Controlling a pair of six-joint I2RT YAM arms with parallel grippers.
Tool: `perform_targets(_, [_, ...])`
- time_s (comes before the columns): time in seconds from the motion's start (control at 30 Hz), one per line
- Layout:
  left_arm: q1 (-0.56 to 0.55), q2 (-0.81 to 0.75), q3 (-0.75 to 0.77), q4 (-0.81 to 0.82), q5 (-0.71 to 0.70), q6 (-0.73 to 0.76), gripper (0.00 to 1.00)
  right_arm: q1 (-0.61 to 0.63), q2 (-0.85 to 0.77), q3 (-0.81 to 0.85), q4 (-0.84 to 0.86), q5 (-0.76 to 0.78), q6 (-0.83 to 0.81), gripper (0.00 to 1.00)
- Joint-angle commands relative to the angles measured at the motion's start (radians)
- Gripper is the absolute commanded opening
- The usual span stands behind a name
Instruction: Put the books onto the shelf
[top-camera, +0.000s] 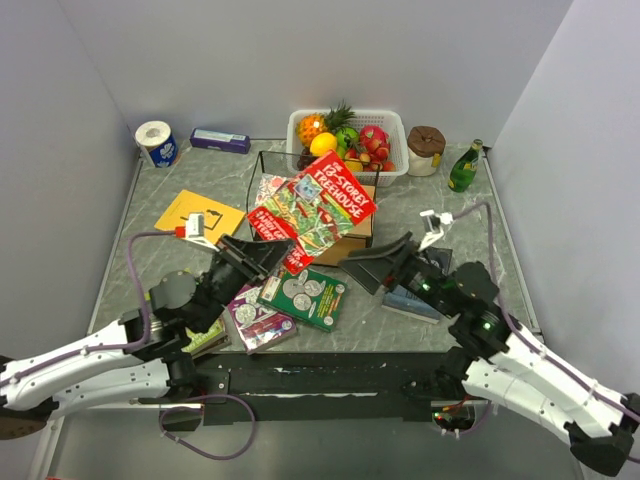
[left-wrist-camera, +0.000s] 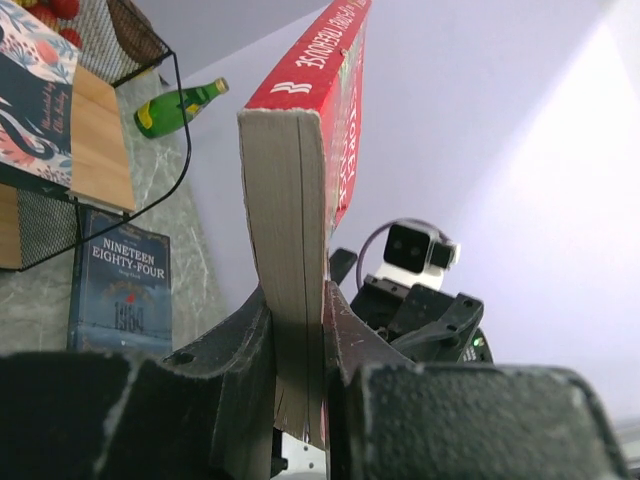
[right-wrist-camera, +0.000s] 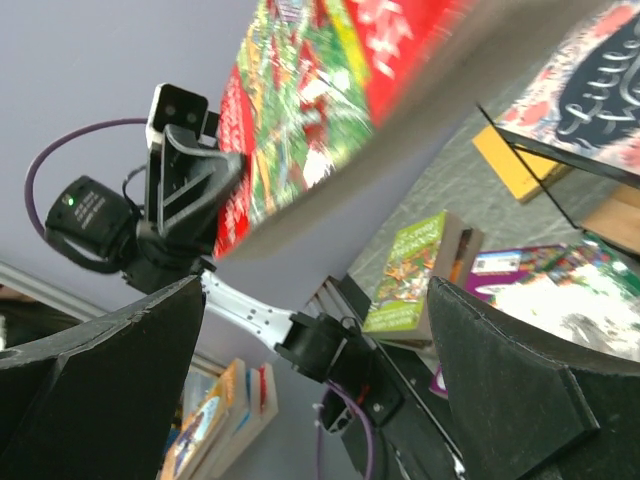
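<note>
My left gripper (top-camera: 268, 256) (left-wrist-camera: 300, 320) is shut on the lower edge of a red Treehouse book (top-camera: 318, 205) (left-wrist-camera: 292, 200), holding it tilted above the shelf (top-camera: 352, 238) (left-wrist-camera: 100, 140). One book (left-wrist-camera: 35, 90) lies on the shelf's top board. My right gripper (top-camera: 385, 266) (right-wrist-camera: 310, 370) stands open and empty just right of the shelf, over a dark blue book (top-camera: 410, 302) (left-wrist-camera: 120, 285). On the table lie a green book (top-camera: 303, 293), a purple book (top-camera: 258, 318), a yellow book (top-camera: 200, 213), and a green Treehouse book (right-wrist-camera: 415, 275) under the left arm.
Along the back wall stand a white fruit basket (top-camera: 392, 140), a toilet roll (top-camera: 155, 142), a slim purple box (top-camera: 220, 140), a brown jar (top-camera: 426, 150) and a green bottle (top-camera: 463, 167). Walls close in on both sides.
</note>
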Motion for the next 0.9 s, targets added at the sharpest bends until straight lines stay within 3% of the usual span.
perform_targets(0.0, [-0.004,0.029,0.058,0.165,0.051,0.018,0.01,0.006,0.091,0.058,0.213,-0.040,0.026,0.99])
perform_targets(0.27, [-0.006,0.015,0.004,0.254,0.093,-0.005,0.01,0.005,0.199,0.071,0.278,-0.036,0.058,0.99])
perform_targets(0.37, [-0.004,0.015,-0.012,0.295,0.116,-0.005,0.01,0.005,0.205,0.025,0.369,-0.004,0.089,0.99])
perform_targets(0.53, [-0.004,0.029,-0.035,0.319,0.136,-0.021,0.02,0.005,0.246,-0.043,0.670,0.055,0.150,0.99])
perform_targets(0.67, [-0.004,0.048,-0.050,0.329,0.165,-0.043,0.02,0.003,0.312,-0.005,0.703,0.047,0.170,0.97])
perform_targets(0.73, [-0.006,0.050,-0.056,0.331,0.171,-0.049,0.02,0.003,0.338,-0.004,0.722,0.046,0.174,0.92])
perform_targets(0.83, [-0.004,0.047,-0.053,0.291,0.171,-0.051,0.02,0.003,0.334,-0.031,0.766,0.046,0.168,0.63])
perform_targets(0.87, [-0.004,0.036,-0.050,0.271,0.165,-0.049,0.04,0.003,0.325,-0.031,0.726,0.043,0.159,0.48])
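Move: The red Treehouse book hangs in the left hand, gripped by its bottom short end, its middle some 7 cm ahead of that hand and 6 cm right; the open right gripper waits about 16 cm to the left hand's right. From the right hand the book's middle is about 8 cm ahead, 11 cm left and slightly higher. The shelf's upper board is roughly 17 cm ahead, 11 cm left and 17 cm below; the green book lies 14 cm left, 2 cm back and 29 cm below. The right hand brings its open jaws around the Treehouse book's near-right long edge and begins to close them there, to about two-thirds open. To get there it goes about 7 cm, forward, left and up in equal parts, rolling some 15 degrees so its left side rises. The left hand keeps its grip and carries the book about 3 cm right to meet it, bobbing slightly up and down. ##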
